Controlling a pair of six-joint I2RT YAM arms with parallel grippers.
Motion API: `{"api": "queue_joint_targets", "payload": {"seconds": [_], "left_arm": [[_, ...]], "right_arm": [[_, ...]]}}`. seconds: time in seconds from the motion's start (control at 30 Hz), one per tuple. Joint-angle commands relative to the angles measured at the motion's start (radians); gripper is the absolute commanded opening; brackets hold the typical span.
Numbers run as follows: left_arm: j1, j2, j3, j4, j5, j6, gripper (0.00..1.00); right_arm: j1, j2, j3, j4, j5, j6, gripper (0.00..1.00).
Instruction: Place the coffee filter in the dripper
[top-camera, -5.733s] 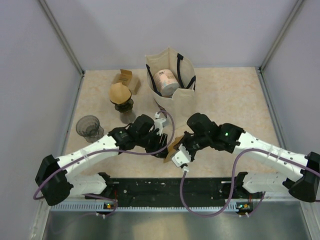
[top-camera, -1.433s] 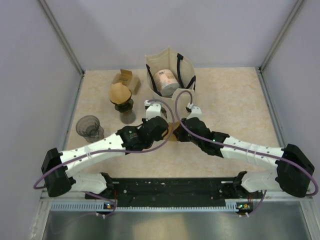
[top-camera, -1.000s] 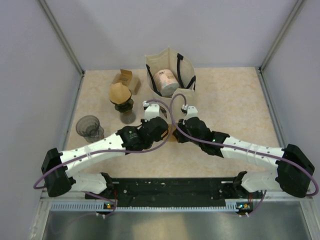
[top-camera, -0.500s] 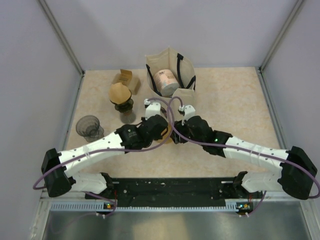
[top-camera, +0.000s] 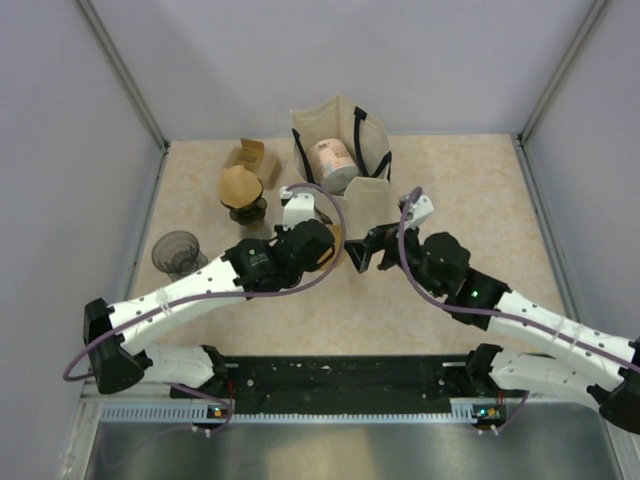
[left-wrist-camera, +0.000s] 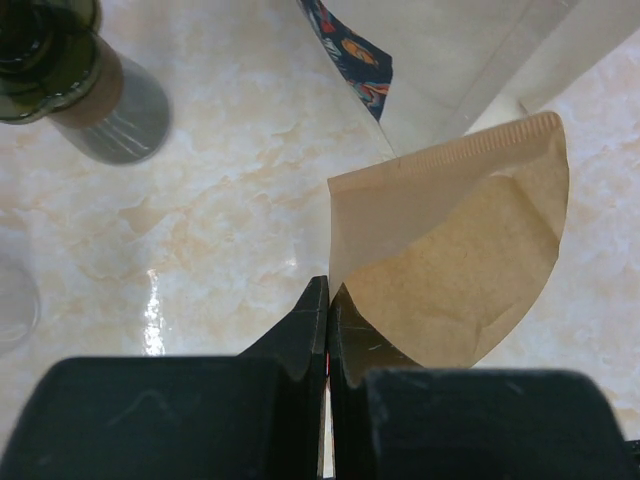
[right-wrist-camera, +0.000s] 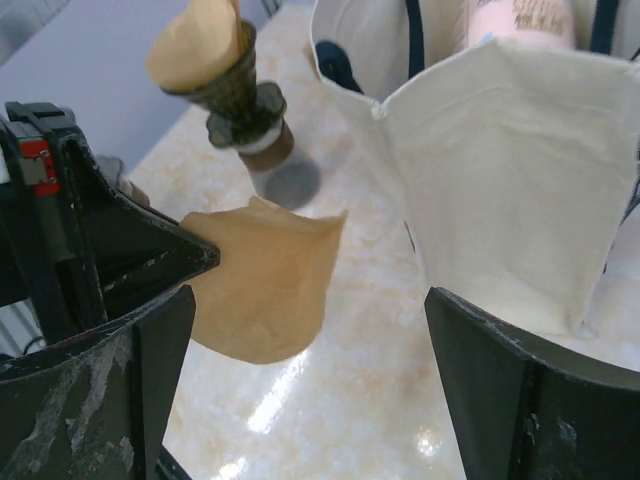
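My left gripper (left-wrist-camera: 328, 300) is shut on the corner of a brown paper coffee filter (left-wrist-camera: 450, 260), held above the table in front of the tote bag. In the top view the left gripper (top-camera: 330, 242) is in the middle of the table, with the filter (top-camera: 338, 236) as a thin sliver. My right gripper (top-camera: 360, 250) is open and empty just right of it; its view (right-wrist-camera: 310, 400) shows the filter (right-wrist-camera: 265, 290) between its spread fingers without touching them. The dark green dripper (top-camera: 245, 210) stands at the back left on a grey base, with a brown filter (top-camera: 238, 185) in it.
A cream tote bag (top-camera: 345, 175) with a pink-white canister (top-camera: 330, 160) stands at the back centre, close behind both grippers. A small cardboard box (top-camera: 250, 157) lies behind the dripper. A clear glass cup (top-camera: 178, 255) stands at the left.
My right gripper has let go of the filter, opened and drawn back to the right. My left gripper keeps the filter and has shifted slightly toward the back.
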Motion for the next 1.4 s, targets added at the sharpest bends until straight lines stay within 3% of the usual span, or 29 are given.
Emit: {"api": "queue_joint_targets", "payload": {"seconds": [0.0, 0.2, 0.3, 0.43, 0.57, 0.8, 1.13, 1.37], "left_arm": [[0.013, -0.016, 0.086, -0.112, -0.083, -0.039, 0.00], [0.035, -0.061, 0.253, -0.360, -0.105, -0.112, 0.00], [0.094, -0.072, 0.365, -0.593, -0.088, -0.237, 0.00], [0.209, -0.090, 0.430, -0.747, -0.076, -0.329, 0.00], [0.369, -0.076, 0.488, -0.790, 0.013, -0.265, 0.00], [0.495, -0.084, 0.565, -0.851, 0.059, -0.245, 0.00], [0.734, -0.165, 0.424, -0.851, 0.067, -0.216, 0.00], [0.806, -0.250, 0.338, -0.847, 0.096, -0.246, 0.00]], "right_arm": [[-0.006, -0.125, -0.107, 0.196, 0.100, -0.010, 0.99], [-0.016, -0.158, -0.170, 0.207, 0.301, -0.032, 0.99], [-0.023, -0.133, -0.151, 0.179, 0.311, -0.042, 0.99], [-0.035, -0.122, -0.158, 0.198, 0.307, -0.049, 0.99], [-0.046, -0.121, -0.167, 0.188, 0.307, -0.047, 0.99], [-0.054, -0.096, -0.170, 0.194, 0.288, -0.039, 0.99], [-0.060, -0.072, -0.176, 0.191, 0.310, -0.032, 0.99], [-0.065, -0.061, -0.185, 0.204, 0.311, -0.029, 0.99]]}}
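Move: The grey dripper for the held filter stands some 29 cm to the left of the left hand, about level with it fore and aft, and roughly 10 cm lower. The green dripper with its filter is about 17 cm left of this hand and 18 cm farther out, at similar height to the grey one; the tote bag stands about 20 cm ahead and 7 cm right, also some 10 cm lower. From the right hand the grey dripper is roughly 38 cm left, level, 15 cm below. Keep the filter pinched by its edge and carry it with the left gripper about 24 cm left to the grey dripper, rising some 13 cm on the way and sinking about 3 cm near the end, while turning the hand roughly 50 degrees counter-clockwise. Take the right gripper, still wide open, clear to the right and a little forward, turning it slightly clockwise. ##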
